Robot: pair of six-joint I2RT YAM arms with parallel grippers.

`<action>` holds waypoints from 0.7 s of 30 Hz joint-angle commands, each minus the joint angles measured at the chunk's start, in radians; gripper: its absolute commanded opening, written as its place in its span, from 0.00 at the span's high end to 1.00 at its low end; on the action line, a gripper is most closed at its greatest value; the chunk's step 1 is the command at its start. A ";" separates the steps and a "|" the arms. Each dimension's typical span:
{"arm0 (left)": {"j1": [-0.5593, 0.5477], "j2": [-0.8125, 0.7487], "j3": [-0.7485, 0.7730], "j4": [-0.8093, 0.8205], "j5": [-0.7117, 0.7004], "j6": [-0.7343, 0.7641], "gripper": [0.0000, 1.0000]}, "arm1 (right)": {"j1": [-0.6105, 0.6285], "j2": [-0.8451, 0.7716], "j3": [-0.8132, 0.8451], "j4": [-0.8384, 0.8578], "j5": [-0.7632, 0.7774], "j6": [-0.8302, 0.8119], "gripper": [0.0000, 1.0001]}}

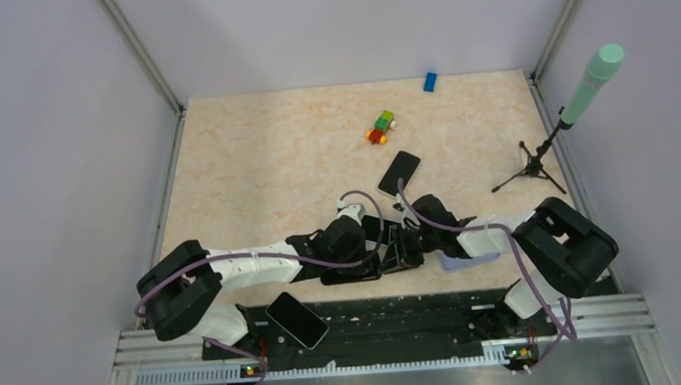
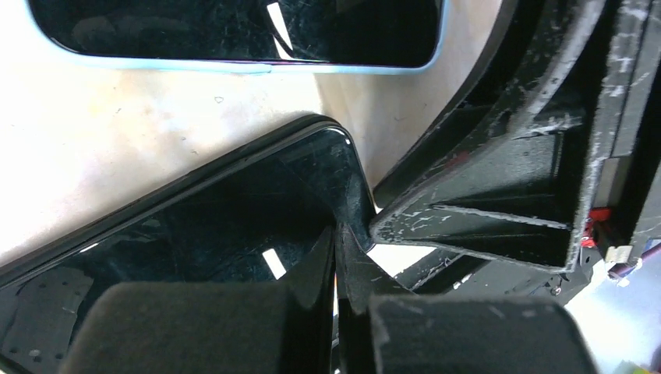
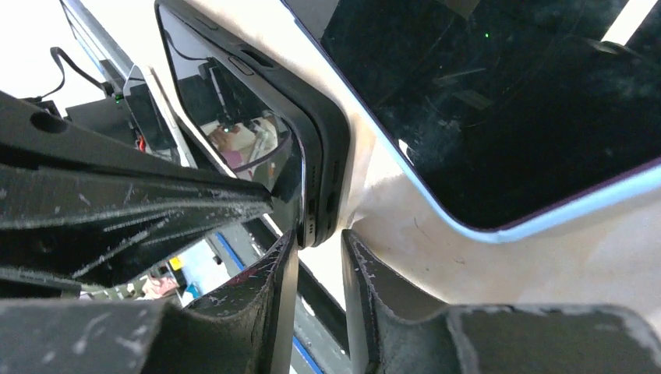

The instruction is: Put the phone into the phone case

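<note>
A black phone (image 2: 195, 234) lies flat on the table, screen up, inside a black phone case (image 3: 331, 167). At the near corner the phone's edge with its small holes shows beside the case wall. My left gripper (image 2: 337, 234) is shut, its tips pressed down on that corner of the phone. My right gripper (image 3: 316, 238) comes from the other side. Its jaws are open by a narrow gap, and the corner of the phone and case sits just between the tips. In the top view both grippers meet near the table's front middle, left gripper (image 1: 379, 258) and right gripper (image 1: 406, 242).
A phone with a light-blue rim (image 2: 234, 31) lies right beside the cased phone. Another black phone (image 1: 399, 172) lies farther back, and one more rests on the base rail (image 1: 296, 320). Toy blocks (image 1: 381, 128), a blue block (image 1: 430, 81) and a microphone tripod (image 1: 534, 165) stand behind.
</note>
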 commanded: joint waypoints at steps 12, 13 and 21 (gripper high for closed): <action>-0.025 0.072 -0.011 -0.149 -0.082 0.020 1.00 | 0.158 0.164 0.135 -0.381 0.473 -0.171 0.85; -0.024 0.071 -0.009 -0.155 -0.088 0.019 1.00 | 0.166 0.168 0.141 -0.395 0.501 -0.178 0.89; -0.023 0.063 0.008 -0.183 -0.123 0.018 1.00 | 0.184 0.164 0.166 -0.450 0.577 -0.191 1.00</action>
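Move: The black phone in its black case lies crosswise in front of both grippers. Its middle is about 7 cm left and 2 cm ahead of the right hand and 1 cm below, and some 6 cm left and 1 cm ahead of the left hand, 2 cm below. The blue-cased phone is about 10 cm straight ahead of the left hand. The empty blue case lies roughly 21 cm right and 4 cm ahead of the right hand. Leftward by nearly 1 cm, then down about 1 cm, the right hand goes in at the near right corner of the black phone and case, its fingers tipping some 15 degrees steeper as they shut from a part-open gap and pinch the case rim there. The left hand keeps its shut tips on the screen near the same end, shifting right about half a centimetre and back while sinking about half a centimetre. ##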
